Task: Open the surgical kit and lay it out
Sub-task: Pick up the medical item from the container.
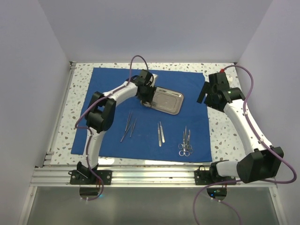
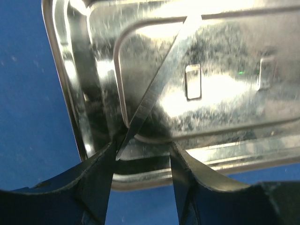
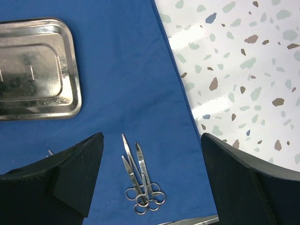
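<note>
The royal-blue drape (image 1: 108, 93) (image 3: 131, 70) lies spread flat on the table. On it, toward the back, sits the steel tray (image 1: 171, 101) (image 2: 225, 93) (image 3: 33, 70). My left gripper (image 1: 149, 99) (image 2: 143, 147) hangs low over the tray's left end with its jaws apart, astride the rim. A slim silver instrument (image 2: 159, 79) slants across the tray, its tip against my left finger (image 2: 98, 187). Three pairs of tweezers (image 1: 129, 125) (image 1: 161, 133) and ring-handled forceps (image 1: 185, 143) (image 3: 140, 173) lie on the drape's near half. My right gripper (image 1: 204, 96) (image 3: 152, 138) hovers open and empty above the drape's right edge.
Speckled terrazzo tabletop (image 1: 225, 136) (image 3: 234, 70) shows around the drape, widest on the right. An aluminium rail (image 1: 150, 176) runs along the near edge by the arm bases. White walls close in the back and both sides.
</note>
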{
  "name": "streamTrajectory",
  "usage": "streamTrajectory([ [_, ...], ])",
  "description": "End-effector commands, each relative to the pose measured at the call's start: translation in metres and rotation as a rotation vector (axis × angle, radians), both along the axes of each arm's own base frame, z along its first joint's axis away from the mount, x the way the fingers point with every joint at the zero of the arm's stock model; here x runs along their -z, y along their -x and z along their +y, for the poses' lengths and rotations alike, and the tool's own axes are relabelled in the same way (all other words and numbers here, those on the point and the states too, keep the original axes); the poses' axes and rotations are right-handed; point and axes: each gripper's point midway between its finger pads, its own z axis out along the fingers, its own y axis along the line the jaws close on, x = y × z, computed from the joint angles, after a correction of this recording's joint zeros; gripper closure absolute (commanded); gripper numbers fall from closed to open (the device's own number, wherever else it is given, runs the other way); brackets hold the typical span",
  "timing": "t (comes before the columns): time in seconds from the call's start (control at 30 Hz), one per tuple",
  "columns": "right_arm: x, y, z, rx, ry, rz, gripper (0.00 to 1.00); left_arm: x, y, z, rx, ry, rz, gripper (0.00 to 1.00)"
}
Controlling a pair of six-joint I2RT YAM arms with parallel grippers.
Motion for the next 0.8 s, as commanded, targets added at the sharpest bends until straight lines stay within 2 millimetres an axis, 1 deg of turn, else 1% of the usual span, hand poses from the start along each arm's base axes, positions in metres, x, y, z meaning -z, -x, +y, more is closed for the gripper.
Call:
streamTrajectory([
  [0.0,-0.006,0.008,-0.005,0.034,-0.003,-0.026,0.11,0.029,0.043,0.025,-0.005,-0.090,0.133,0.46],
  [0.03,-0.006,0.008,-0.005,0.034,-0.005,-0.027,0.11,0.032,0.049,0.026,0.000,-0.082,0.142,0.46],
  [0.1,-0.004,0.008,-0.005,0.037,-0.011,-0.025,0.11,0.035,0.053,0.026,-0.003,-0.078,0.146,0.46],
  [0.23,-0.003,0.008,-0.003,0.037,-0.018,-0.023,0.11,0.045,0.052,0.022,-0.001,-0.077,0.158,0.47],
  [0.3,-0.006,0.007,-0.004,0.037,-0.014,-0.028,0.11,0.046,0.048,0.021,-0.001,-0.077,0.154,0.47],
  [0.43,-0.007,0.007,-0.005,0.034,-0.003,-0.028,0.11,0.050,0.035,0.020,-0.015,-0.109,0.137,0.55],
  [0.47,-0.006,0.007,-0.005,0.035,-0.004,-0.026,0.11,0.053,0.033,0.021,-0.014,-0.124,0.139,0.58],
  [0.5,-0.006,0.007,-0.005,0.033,-0.002,-0.026,0.11,0.055,0.031,0.022,-0.017,-0.137,0.142,0.60],
  [0.53,-0.006,0.008,-0.005,0.032,0.000,-0.024,0.11,0.061,0.028,0.027,-0.028,-0.174,0.148,0.65],
  [0.57,-0.005,0.008,-0.006,0.034,0.000,-0.021,0.11,0.064,0.027,0.029,-0.027,-0.189,0.154,0.67],
  [0.63,-0.005,0.007,-0.007,0.034,0.003,-0.022,0.11,0.070,0.027,0.036,-0.036,-0.236,0.169,0.72],
  [0.67,-0.004,0.007,-0.007,0.034,0.004,-0.020,0.11,0.071,0.028,0.037,-0.035,-0.245,0.173,0.72],
  [0.77,-0.004,0.007,-0.011,0.041,0.012,-0.017,0.11,0.077,0.041,0.048,-0.033,-0.278,0.199,0.75],
])
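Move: The medical item, a flat metal handle lying slantwise in the left end of the tray, has its middle about 4 cm ahead of the left hand, 3 cm to its right and a couple of centimetres below. The tray's middle is some 9 cm right and 2 cm ahead of that hand; on the cloth, the tweezers lie about 13 cm back and 9 cm left, and the scalpels 17 cm back and 8 cm right. From the right hand the item is roughly 15 cm ahead, 26 cm left and 19 cm lower. With the fingers half open and pointing steeply down around the near end of the item, the left hand eases back about 2 cm towards the tray's near edge and pauses there, keeping almost level. Then it reverses and slides forward some 3.5 cm along the item while the fingers close to about half their starting gap, bringing the tips to either side of its ribbed part; whether they already pinch it can't be seen. ##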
